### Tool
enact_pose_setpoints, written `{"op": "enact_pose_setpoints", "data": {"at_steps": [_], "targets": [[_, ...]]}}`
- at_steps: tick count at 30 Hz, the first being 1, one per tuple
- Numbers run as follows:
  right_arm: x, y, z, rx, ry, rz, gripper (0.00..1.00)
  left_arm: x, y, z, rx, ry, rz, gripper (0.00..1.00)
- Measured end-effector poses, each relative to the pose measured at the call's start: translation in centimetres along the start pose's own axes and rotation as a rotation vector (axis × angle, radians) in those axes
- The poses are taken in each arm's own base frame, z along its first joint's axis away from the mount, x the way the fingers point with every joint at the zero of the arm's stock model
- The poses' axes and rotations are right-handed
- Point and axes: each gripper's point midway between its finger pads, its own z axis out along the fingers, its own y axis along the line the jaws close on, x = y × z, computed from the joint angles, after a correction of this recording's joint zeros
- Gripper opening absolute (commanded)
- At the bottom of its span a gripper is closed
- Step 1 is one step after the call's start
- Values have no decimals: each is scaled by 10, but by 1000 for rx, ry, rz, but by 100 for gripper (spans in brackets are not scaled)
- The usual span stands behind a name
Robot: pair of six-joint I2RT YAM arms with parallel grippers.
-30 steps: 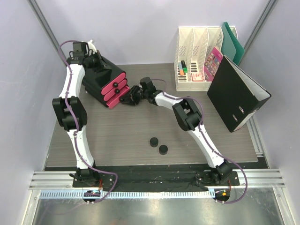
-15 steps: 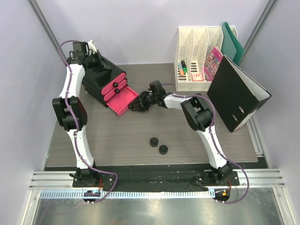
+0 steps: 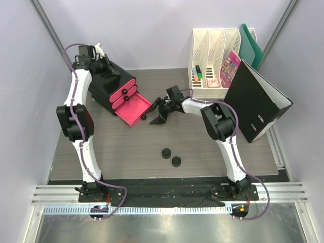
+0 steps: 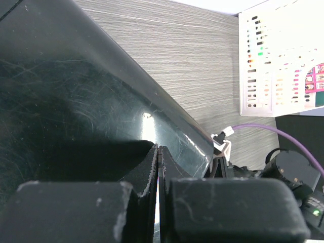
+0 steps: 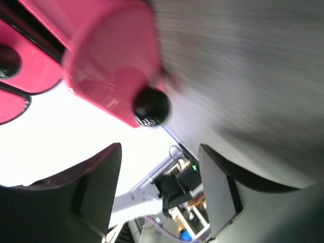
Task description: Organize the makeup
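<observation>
Two black round compacts (image 3: 165, 153) (image 3: 176, 161) lie side by side on the table's near middle; no other makeup shows. The black box (image 3: 109, 83) with pink drawers stands at the back left, its bottom drawer (image 3: 134, 109) pulled out. My right gripper (image 3: 155, 113) stands open just right of that drawer's black knob (image 3: 144, 117). In the right wrist view the knob (image 5: 151, 106) sits beyond the spread fingers (image 5: 96, 187), touching neither, with the right gripper (image 5: 162, 174) empty. My left gripper (image 4: 159, 150) is shut, its tips resting on the box's glossy top (image 4: 76, 101).
A white file rack (image 3: 215, 55) at the back right holds orange and green marker pens (image 3: 198, 74) and a pink card (image 3: 232, 65). A black binder (image 3: 255, 101) leans beside it, with green folders (image 3: 250, 45) behind. Grey walls enclose the table.
My right gripper drew the bottom pink drawer out toward the right, then let go of its knob, opened and backed off a little. The left arm has stayed on the box.
</observation>
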Motion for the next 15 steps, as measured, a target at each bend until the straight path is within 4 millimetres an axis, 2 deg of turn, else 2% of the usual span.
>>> {"op": "enact_pose_setpoints", "data": {"at_steps": [5,8,12,15], "targets": [[2,-21,-24,101,29,4,68,1,0,-1,0,1,0,0],[6,-34,-43,208,50,-54,68,1,0,-1,-1,2,0,0],[-1,-29,-76,410,8,-298,69,1,0,-1,-1,2,0,0],[7,-31,-95,549,-11,-499,70,1,0,-1,-1,3,1,0]]}}
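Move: The black jars are next for the right hand, which is empty and open: the nearer one stands about 17 cm back and 7 cm to its right, some 3 cm lower, and the farther one 20 cm back and 12 cm right. The open bottom drawer's knob is roughly 3 cm left of the fingers and level ahead; the pink tray's middle lies 8 cm left and 4 cm ahead. From the left hand the nearer jar is some 36 cm back, 27 cm right and 16 cm below. Rightwards, away from the bottom drawer's knob, the right hand sweeps about 9 cm, nearly level at first, then rising some 3 cm late on while drifting slightly back and closer to the jars. The wrist turns roughly 40 degrees, tipping the left-pointing fingers down and swinging them counter-clockwise towards the jars; they stay open. ##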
